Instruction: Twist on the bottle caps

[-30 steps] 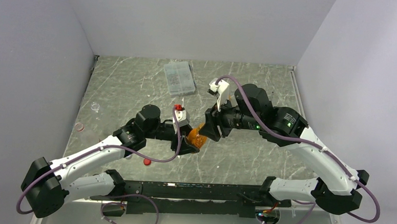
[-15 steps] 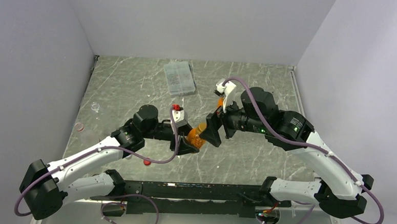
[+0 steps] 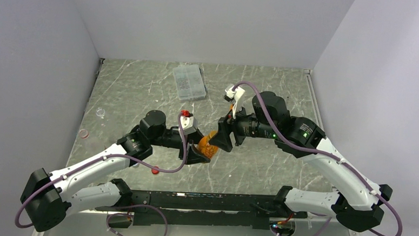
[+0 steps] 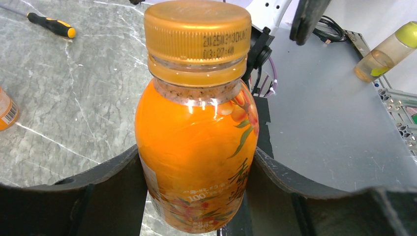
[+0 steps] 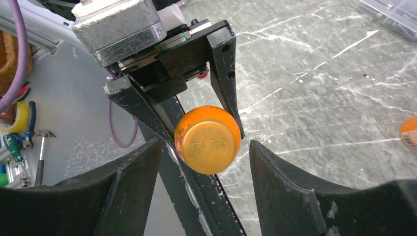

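Note:
My left gripper (image 4: pixel 196 206) is shut on an orange bottle (image 4: pixel 196 147), one finger on each side of its body, holding it tilted above the table. An orange cap (image 4: pixel 197 29) sits on the bottle's neck. In the right wrist view that cap (image 5: pixel 209 140) faces me end-on between the fingers of my right gripper (image 5: pixel 204 152), which is open with a gap on each side of the cap. From above, the bottle (image 3: pixel 208 145) hangs between the left gripper (image 3: pixel 201 151) and right gripper (image 3: pixel 222 136). A red cap (image 3: pixel 155 170) lies on the table near the left arm.
A flat clear compartment box (image 3: pixel 189 82) lies at the back. Two clear round dishes (image 3: pixel 100 112) (image 3: pixel 84 134) sit at the left. A second orange bottle (image 5: pixel 409 132) stands on the table, and a screwdriver (image 4: pixel 51 24) lies farther off.
The right gripper let go of the cap and opened wide, its wrist turned, and its fingers have come partly back in around the cap. The left gripper and bottle stayed put.

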`<state>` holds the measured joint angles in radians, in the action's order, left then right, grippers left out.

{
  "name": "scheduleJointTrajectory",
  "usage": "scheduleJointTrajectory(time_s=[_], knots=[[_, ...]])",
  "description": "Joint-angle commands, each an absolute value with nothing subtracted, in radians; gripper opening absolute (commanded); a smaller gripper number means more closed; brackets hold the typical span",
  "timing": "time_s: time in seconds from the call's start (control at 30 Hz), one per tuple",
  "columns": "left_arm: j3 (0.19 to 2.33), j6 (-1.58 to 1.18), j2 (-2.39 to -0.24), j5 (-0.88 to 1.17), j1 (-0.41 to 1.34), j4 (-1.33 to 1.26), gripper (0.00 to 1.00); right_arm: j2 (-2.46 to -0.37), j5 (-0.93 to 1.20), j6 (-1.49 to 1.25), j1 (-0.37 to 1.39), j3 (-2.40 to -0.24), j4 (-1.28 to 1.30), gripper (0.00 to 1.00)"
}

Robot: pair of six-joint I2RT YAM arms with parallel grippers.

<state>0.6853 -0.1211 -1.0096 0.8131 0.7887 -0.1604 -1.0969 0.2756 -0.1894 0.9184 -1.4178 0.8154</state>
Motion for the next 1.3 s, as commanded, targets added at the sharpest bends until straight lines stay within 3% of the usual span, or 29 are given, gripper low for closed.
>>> scheduleJointTrajectory(time_s=[0.0,0.93,1.13,1.27], knots=[[0.716,-0.128,-0.997,0.843,0.785,-0.204,0.0,-1.095,0.32,-0.181,0.913,-1.423,0.747,0.67],[0.723,-0.113,-0.985,0.828,0.785,-0.182,0.0,-1.126,0.308,-0.187,0.907,-1.42,0.781,0.54],[0.716,-0.113,-0.979,0.798,0.785,-0.185,0.0,-1.127,0.304,-0.2,0.905,-1.413,0.783,0.39],[0.724,-0.101,-0.969,0.662,0.785,-0.178,0.0,-1.153,0.258,-0.241,0.905,-1.425,0.808,0.32]])
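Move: The cap on the held orange bottle lies just off the right hand's open fingertips, about 2 cm to its left, some 1 cm lower and level fore-and-aft. The bottle body hangs below, roughly 5 cm left, 2 cm back and 7 cm down. A second orange bottle stands on the table some 23 cm ahead, 9 cm right and 26 cm below. From the left hand, which grips the bottle, the cap is about 6 cm up, 3 cm right and 2 cm ahead. Leftward first, then slightly down, the right hand eases about 1 cm each way onto the bottle cap while its fingers close from well open, until their tips pinch the cap's two sides; the wrist hardly turns. The left hand stays in place and keeps its grip round the bottle body as the counter-hold. ##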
